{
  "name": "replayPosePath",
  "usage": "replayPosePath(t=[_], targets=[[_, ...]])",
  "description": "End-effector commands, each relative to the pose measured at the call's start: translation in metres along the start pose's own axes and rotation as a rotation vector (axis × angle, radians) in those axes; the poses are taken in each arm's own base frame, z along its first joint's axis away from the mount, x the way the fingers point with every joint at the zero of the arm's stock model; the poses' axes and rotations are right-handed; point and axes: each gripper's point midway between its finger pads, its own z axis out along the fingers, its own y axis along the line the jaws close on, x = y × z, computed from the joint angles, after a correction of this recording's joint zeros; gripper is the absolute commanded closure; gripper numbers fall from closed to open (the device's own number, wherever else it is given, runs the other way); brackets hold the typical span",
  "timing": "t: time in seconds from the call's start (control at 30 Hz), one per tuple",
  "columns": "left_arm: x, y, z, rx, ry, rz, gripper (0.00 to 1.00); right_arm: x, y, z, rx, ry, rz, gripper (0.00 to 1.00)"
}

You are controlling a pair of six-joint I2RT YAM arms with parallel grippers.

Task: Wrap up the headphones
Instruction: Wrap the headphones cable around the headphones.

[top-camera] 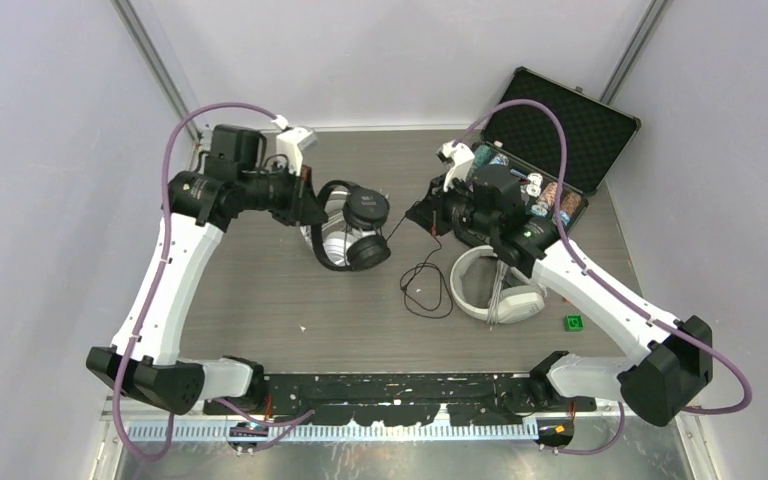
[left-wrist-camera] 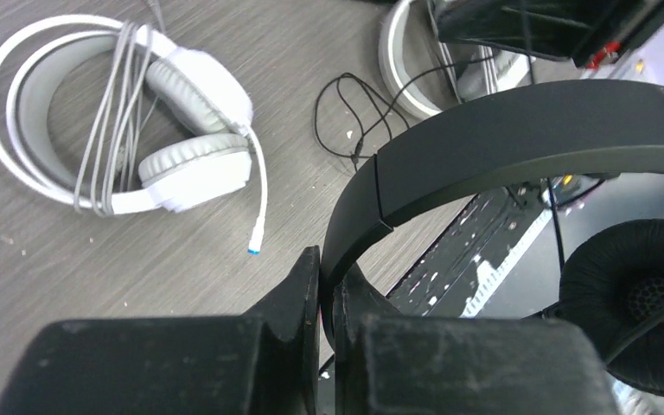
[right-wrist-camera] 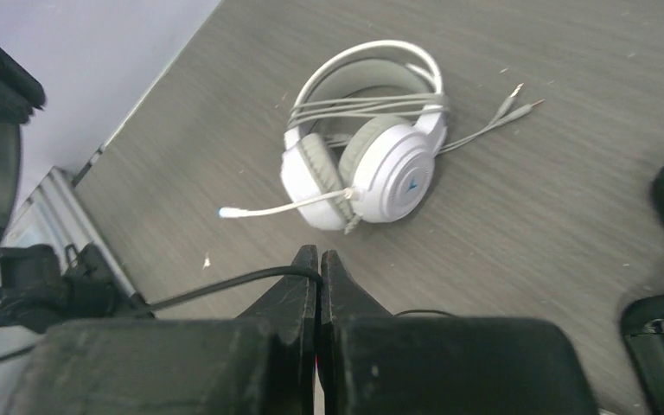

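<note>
My left gripper is shut on the headband of the black headset and holds it above the table. Its thin black cable runs right to my right gripper, which is shut on it; the slack lies in loops on the table. Below the black headset lies a white headset with its cable wound round the band. A second white headset lies under my right arm.
An open black case of coloured poker chips stands at the back right, close behind my right wrist. A small green block lies near the right arm. The black rail runs along the near edge.
</note>
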Motion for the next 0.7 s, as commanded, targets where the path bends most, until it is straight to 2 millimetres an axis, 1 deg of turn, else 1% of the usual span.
replayPosePath(t=[0.0, 0.1, 0.17, 0.2, 0.3, 0.37, 0.47, 0.6, 0.67], targets=[[0.004, -0.019, 0.003, 0.062, 0.037, 0.217, 1.0, -0.024, 0.027, -0.008, -0.108, 0.026, 0.049, 1.0], [0.01, -0.019, 0.009, 0.058, 0.073, 0.311, 1.0, -0.017, 0.047, -0.015, -0.191, 0.123, 0.119, 1.0], [0.013, -0.021, 0.009, 0.06, 0.064, 0.398, 1.0, -0.012, 0.053, -0.02, -0.205, 0.179, 0.174, 1.0], [0.016, -0.018, 0.011, 0.052, 0.061, 0.433, 1.0, -0.01, 0.056, -0.023, -0.21, 0.202, 0.195, 1.0], [0.012, -0.01, 0.012, -0.03, 0.026, 0.529, 1.0, -0.008, 0.07, -0.035, -0.26, 0.229, 0.239, 1.0], [0.014, -0.006, 0.014, -0.075, 0.04, 0.612, 1.0, -0.009, 0.084, -0.048, -0.339, 0.24, 0.241, 1.0], [0.013, -0.004, 0.018, -0.115, 0.045, 0.692, 1.0, -0.007, 0.086, -0.056, -0.348, 0.253, 0.243, 1.0], [0.001, 0.001, 0.015, -0.187, -0.002, 0.763, 1.0, -0.006, 0.09, -0.062, -0.358, 0.278, 0.274, 1.0], [-0.004, -0.003, 0.013, -0.185, -0.036, 0.809, 1.0, -0.005, 0.091, -0.061, -0.359, 0.293, 0.307, 1.0]])
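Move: The black headphones hang from the left fingers by the headband, their middle roughly 6 cm right, 3 cm back and 4 cm below that hand. From the right hand, which pinches their cable, they lie about 11 cm left and 3 cm back, near its height. On the table some 25 cm below the right hand are the loose cable loops, 9 cm back and 1 cm right, and the white headset, 17 cm left and 5 cm ahead. The black headphones, still gripped by the headband, are lowered about 3 cm and swung by the left wrist, which rolls its left side up, tips its fingers up and turns clockwise, some 20–25 degrees each way. Meanwhile the right hand keeps its pinch on the cable and draws it about 8 cm back along the cups' right side, its wrist also turning. ##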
